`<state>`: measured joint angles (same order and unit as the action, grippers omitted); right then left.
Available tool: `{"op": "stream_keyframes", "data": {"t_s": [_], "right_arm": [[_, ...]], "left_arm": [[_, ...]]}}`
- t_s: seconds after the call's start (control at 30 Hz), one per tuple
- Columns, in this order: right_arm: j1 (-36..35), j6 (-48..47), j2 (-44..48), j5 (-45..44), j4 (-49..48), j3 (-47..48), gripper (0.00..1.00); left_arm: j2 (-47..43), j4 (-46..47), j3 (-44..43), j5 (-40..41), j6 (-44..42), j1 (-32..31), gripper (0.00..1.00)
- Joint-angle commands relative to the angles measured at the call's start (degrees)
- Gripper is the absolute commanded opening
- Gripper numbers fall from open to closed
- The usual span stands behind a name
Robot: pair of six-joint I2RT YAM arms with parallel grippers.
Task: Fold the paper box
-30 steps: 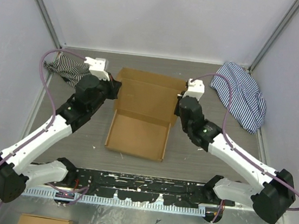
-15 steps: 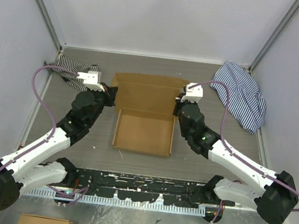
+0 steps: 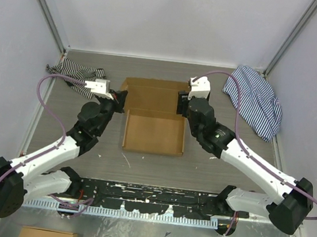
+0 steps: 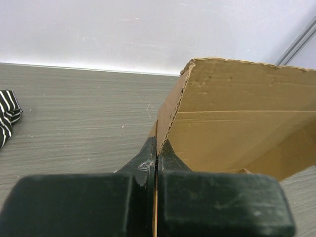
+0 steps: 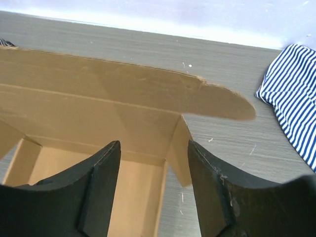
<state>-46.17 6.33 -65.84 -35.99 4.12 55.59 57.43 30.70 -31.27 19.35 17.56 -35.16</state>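
The paper box (image 3: 153, 134) is a shallow brown cardboard tray in the middle of the table, with its lid panel (image 3: 152, 94) raised at the back. My left gripper (image 3: 120, 98) is at the box's back left corner. In the left wrist view this gripper (image 4: 157, 148) is shut on the thin edge of the box's (image 4: 237, 118) left side. My right gripper (image 3: 182, 102) is at the back right corner. In the right wrist view it (image 5: 154, 155) is open, and the box's (image 5: 123, 98) short right side flap (image 5: 177, 150) stands loose between its fingers.
A black-and-white striped cloth (image 3: 71, 76) lies at the back left, and a blue-and-white striped cloth (image 3: 256, 101) lies at the back right. A black rail (image 3: 148, 201) runs along the near edge. A small piece of cardboard (image 3: 48, 236) lies below the rail. Enclosure walls stand on three sides.
My right gripper has opened and let go of the box's right side. The box has turned from skewed to square on the table. My left gripper has stayed shut on the left edge.
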Motion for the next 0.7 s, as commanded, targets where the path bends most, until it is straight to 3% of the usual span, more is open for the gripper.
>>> {"op": "stream_keyframes", "data": {"t_s": [0.0,0.17,0.27,0.4,0.47,0.6,0.67], "right_arm": [[-0.23,2.6,1.33,-2.2,6.47,4.34,0.62],[1.43,6.1,8.36,-6.94,9.23,2.7,0.61],[8.98,10.2,9.49,-5.4,13.45,3.22,0.57],[27.98,15.11,4.75,7.92,18.7,4.19,0.47],[32.62,16.0,0.92,14.71,18.62,3.93,0.38],[33.82,16.2,-6.29,27.13,16.37,3.02,0.19],[33.43,17.27,-6.64,31.06,13.2,0.42,0.15]], "left_arm": [[2.13,7.75,-1.23,-0.76,-3.36,-0.2,0.0],[3.41,8.0,-1.52,-2.31,-4.78,-0.19,0.0],[3.16,8.86,-0.5,-1.85,-4.39,-0.19,0.0],[3.12,8.59,-0.37,-1.36,-4.03,-0.23,0.0],[3.05,8.41,-0.54,-1.74,-3.63,-0.17,0.0],[2.88,8.25,-0.18,-2.3,-2.53,-0.22,0.0],[2.66,8.27,0.17,-3.12,-1.98,-0.23,0.0]]}}
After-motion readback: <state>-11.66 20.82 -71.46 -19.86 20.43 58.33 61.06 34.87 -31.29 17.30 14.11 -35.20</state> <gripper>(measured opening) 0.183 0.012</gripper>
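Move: The loose side flap at the lid's right edge is about 6 cm ahead of the open right hand, 3 cm to its right and 8 cm below. The lip's right end lies some 7 cm right and 4 cm ahead at hand height. The tray's middle is about 9 cm left, 2 cm back and 20 cm down. The striped cloth lies roughly 32 cm right, 16 cm ahead. From the left hand, the flap is about 24 cm right, 6 cm ahead. Swing the open right gripper out to the right, about 18 cm, past the end of the lid's lip and clear of the cardboard, then drop it 7 or 8 cm while reaching a little forward to stand outside the right side flap. Close the fingers most of the way on nothing, turning the wrist some 25 degrees clockwise and tipping it down; keep the left pinch on the lid's left edge. ##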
